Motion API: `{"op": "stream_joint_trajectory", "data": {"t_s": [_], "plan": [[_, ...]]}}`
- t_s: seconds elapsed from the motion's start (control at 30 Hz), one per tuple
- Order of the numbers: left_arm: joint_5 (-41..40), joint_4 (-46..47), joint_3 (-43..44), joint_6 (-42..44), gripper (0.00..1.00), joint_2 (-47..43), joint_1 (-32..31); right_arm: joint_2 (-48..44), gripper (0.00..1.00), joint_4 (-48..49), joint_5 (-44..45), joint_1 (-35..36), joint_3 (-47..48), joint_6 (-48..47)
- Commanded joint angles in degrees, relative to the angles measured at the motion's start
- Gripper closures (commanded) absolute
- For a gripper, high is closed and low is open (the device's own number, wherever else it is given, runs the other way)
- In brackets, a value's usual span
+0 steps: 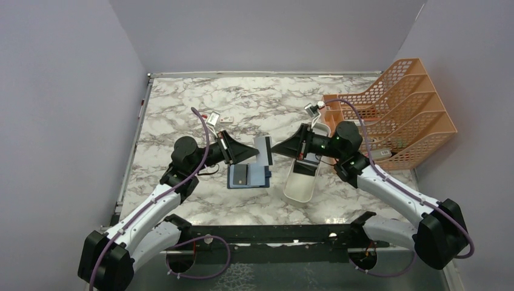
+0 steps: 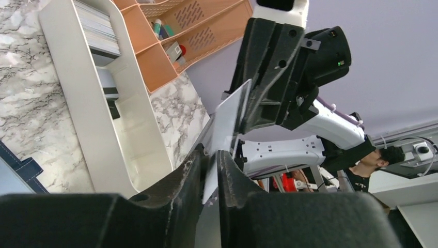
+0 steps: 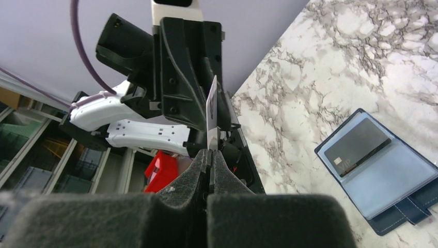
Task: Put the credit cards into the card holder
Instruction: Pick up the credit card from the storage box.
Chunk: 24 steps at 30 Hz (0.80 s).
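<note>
A pale grey credit card [image 1: 263,147] is held flat in the air between both grippers, above the card holder [image 1: 248,176]. My right gripper [image 3: 209,155] is shut on one end of this card [image 3: 210,111]. My left gripper [image 2: 210,160] has its jaws narrowly around the other end of the card [image 2: 227,119], with a thin dark gap still showing beside it. The navy card holder [image 3: 382,175] lies open on the marble, and a dark credit card [image 3: 361,145] rests on its light blue inner panel. More cards [image 2: 98,31] are stacked in the white tray.
A long white tray [image 1: 300,188] lies just right of the card holder, under my right arm. An orange mesh file rack [image 1: 394,121] stands at the back right. A small white block [image 1: 218,119] lies behind my left gripper.
</note>
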Motion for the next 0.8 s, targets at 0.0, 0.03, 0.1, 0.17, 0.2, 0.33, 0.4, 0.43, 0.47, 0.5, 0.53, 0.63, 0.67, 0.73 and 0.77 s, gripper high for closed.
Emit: {"op": "stream_joint_trajectory", "data": {"t_s": [0.0,0.03,0.1,0.17,0.2,0.33,0.4,0.43,0.47,0.5,0.53,0.63,0.67,0.73,0.77], "plan": [[2.0,4.4,1.2,-0.3,0.8,0.0,-0.4,1.6,0.99,4.0,-1.8,0.5,-1.3,1.4],[2.0,4.6,1.0,-0.4,0.8,-0.1,-0.4,2.0,0.99,4.1,-1.9,0.6,-1.3,1.4],[1.9,4.9,0.8,-0.5,0.82,-0.3,-0.5,2.5,0.99,4.5,-1.8,0.6,-1.3,1.3],[2.0,5.1,0.6,-0.4,0.89,-0.3,-0.5,2.9,0.99,4.6,-1.4,0.6,-1.4,1.2],[2.0,5.2,0.6,-0.4,0.94,-0.3,-0.5,3.2,0.99,4.7,-1.4,0.6,-1.4,1.1],[1.7,5.3,0.0,-0.2,1.0,-0.1,-0.5,4.1,0.95,4.1,-2.2,0.6,-1.6,-0.5],[1.5,4.5,-0.8,-0.1,1.0,0.2,-0.4,3.6,0.81,-0.7,-1.2,0.6,-0.6,-4.4],[1.4,3.7,-1.2,0.1,1.0,0.3,-0.3,3.1,0.73,-4.8,0.5,0.6,0.3,-7.0],[1.1,2.3,-1.4,0.4,1.0,0.5,-0.2,2.6,0.65,-8.6,2.2,0.6,1.1,-9.4],[0.4,-0.2,-1.3,1.2,1.0,0.7,0.0,2.1,0.59,-11.7,3.8,0.6,1.7,-11.7],[-0.5,-4.1,-0.8,2.8,1.0,0.9,0.1,1.5,0.55,-14.2,5.2,0.6,2.0,-13.9],[-5.2,-17.5,2.4,10.0,1.0,2.2,0.3,0.0,0.5,-18.8,9.3,0.6,2.8,-17.9],[-6.6,-20.6,3.3,12.0,1.0,2.8,0.4,-0.1,0.5,-19.9,10.9,0.6,3.0,-18.1],[-9.0,-25.0,4.0,14.6,1.0,4.1,0.8,0.6,0.5,-24.1,15.8,0.6,4.2,-15.7],[-9.9,-26.3,4.1,15.5,1.0,4.9,1.1,1.6,0.5,-27.0,18.2,0.6,5.4,-14.4]]}}
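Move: The credit card, still in the right fingers, has its middle about 3 cm right of the left hand and 4 cm left of the right hand, level in height and depth. The open card holder lies some 18 cm below the left hand, about 2 cm left and 1 cm back. The storage box's middle is roughly 13 cm right of the right hand, 4 cm ahead and 14 cm lower. Left fingers pinch the card, right ones let go, and both sink about 5 cm towards the card holder. ##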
